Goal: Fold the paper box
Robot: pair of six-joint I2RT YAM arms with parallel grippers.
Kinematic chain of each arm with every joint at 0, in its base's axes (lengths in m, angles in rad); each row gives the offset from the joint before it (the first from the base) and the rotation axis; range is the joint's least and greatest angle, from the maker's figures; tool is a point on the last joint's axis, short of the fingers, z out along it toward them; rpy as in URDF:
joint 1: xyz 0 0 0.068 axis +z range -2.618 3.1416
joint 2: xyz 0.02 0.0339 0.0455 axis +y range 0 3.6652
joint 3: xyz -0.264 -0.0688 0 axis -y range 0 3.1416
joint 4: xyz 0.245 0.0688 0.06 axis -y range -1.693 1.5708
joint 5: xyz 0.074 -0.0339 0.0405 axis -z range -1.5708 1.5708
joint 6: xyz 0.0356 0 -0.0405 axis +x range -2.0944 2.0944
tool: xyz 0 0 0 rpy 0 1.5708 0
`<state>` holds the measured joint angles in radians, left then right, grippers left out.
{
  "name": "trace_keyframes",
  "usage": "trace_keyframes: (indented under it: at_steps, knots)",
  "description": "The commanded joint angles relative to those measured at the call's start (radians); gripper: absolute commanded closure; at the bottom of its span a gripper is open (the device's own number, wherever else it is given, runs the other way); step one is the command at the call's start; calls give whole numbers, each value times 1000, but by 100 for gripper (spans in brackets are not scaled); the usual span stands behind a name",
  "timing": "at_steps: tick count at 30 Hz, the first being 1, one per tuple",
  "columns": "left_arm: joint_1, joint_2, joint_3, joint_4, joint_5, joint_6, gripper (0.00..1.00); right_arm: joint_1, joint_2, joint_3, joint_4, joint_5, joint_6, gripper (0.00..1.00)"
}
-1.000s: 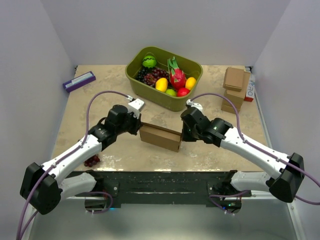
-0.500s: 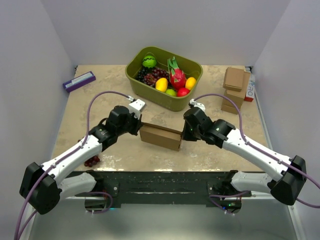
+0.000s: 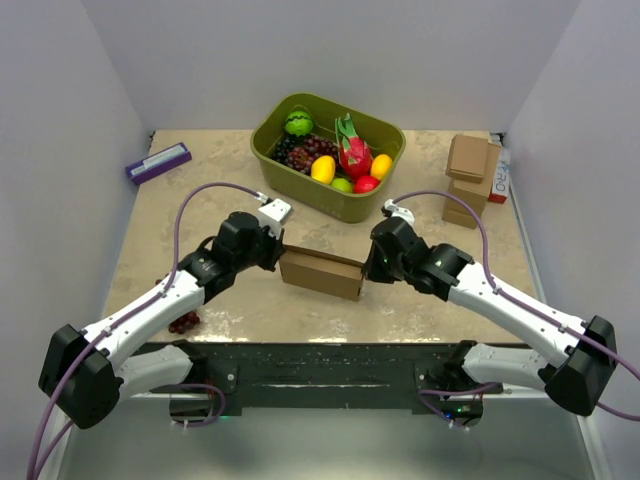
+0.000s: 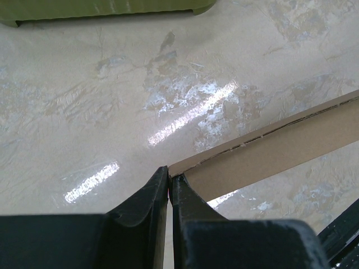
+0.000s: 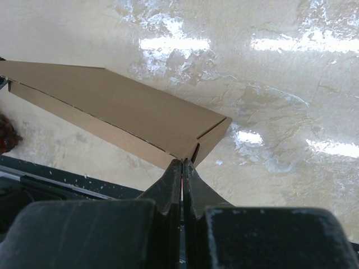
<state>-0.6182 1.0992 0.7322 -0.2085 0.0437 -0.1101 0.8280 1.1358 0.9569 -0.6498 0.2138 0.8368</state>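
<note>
The paper box [image 3: 320, 272] is a thin brown cardboard box at the middle of the table, held between my two arms. My left gripper [image 3: 281, 256] is at its left end. In the left wrist view its jaws [image 4: 170, 178] are shut on a corner of the box wall [image 4: 280, 145]. My right gripper [image 3: 365, 268] is at the box's right end. In the right wrist view the jaws [image 5: 183, 163] are pressed together, with their tips against the near corner of the box [image 5: 123, 106]. No cardboard shows between them.
A green bin [image 3: 327, 155] of toy fruit stands behind the box. A stack of small brown boxes [image 3: 470, 178] sits at the back right and a purple box [image 3: 158, 162] at the back left. Dark grapes [image 3: 183, 322] lie near the left arm, by the black front rail [image 3: 320, 375].
My right arm has shifted slightly to the right, its wrist turning a little. The box and the left arm have barely moved.
</note>
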Motion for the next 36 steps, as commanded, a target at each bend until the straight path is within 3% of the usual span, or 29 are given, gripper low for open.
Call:
trace_keyframes:
  at_steps: [1,23,26,30,33,36]
  knots:
    - [-37,1,-4,-38,81,4,89,6,-2,6,150,-50,39,100]
    - [-37,-21,4,-31,99,-2,88,43,24,-35,36,28,15,100]
    - [-37,-47,7,-16,107,-5,79,43,18,-30,15,56,16,100]
    - [-35,-91,21,-12,102,-22,53,43,9,-24,9,65,16,100]
    - [-31,-120,32,-34,88,-28,41,45,8,-14,-5,73,12,100]
    - [-23,-142,36,-60,81,-37,33,43,5,-9,-8,76,8,100]
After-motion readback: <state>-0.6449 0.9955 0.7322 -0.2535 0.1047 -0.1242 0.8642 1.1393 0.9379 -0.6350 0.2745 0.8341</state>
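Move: The left hand already pinches the left end of the paper box, whose middle lies about 10 cm to its right, 2 cm back and some 4 cm below. From the closed right hand at the other end, that middle is about 10 cm left, 2 cm ahead and 4 cm lower. The green tub is about 26 cm ahead of the left hand and 12 cm to its right; the red grapes are some 23 cm to its left and 10 cm back. After keeping still with its pinch on the box's left end, the left hand spreads its fingers from nearly shut to over half open, giving up the pinch as it eases about 2.5 cm back and 2.5 cm up, with hardly any turn of the wrist. The right hand stays at the box's right end with its fingers shut, only settling down by about half a centimetre, its tips still against that upper corner. ##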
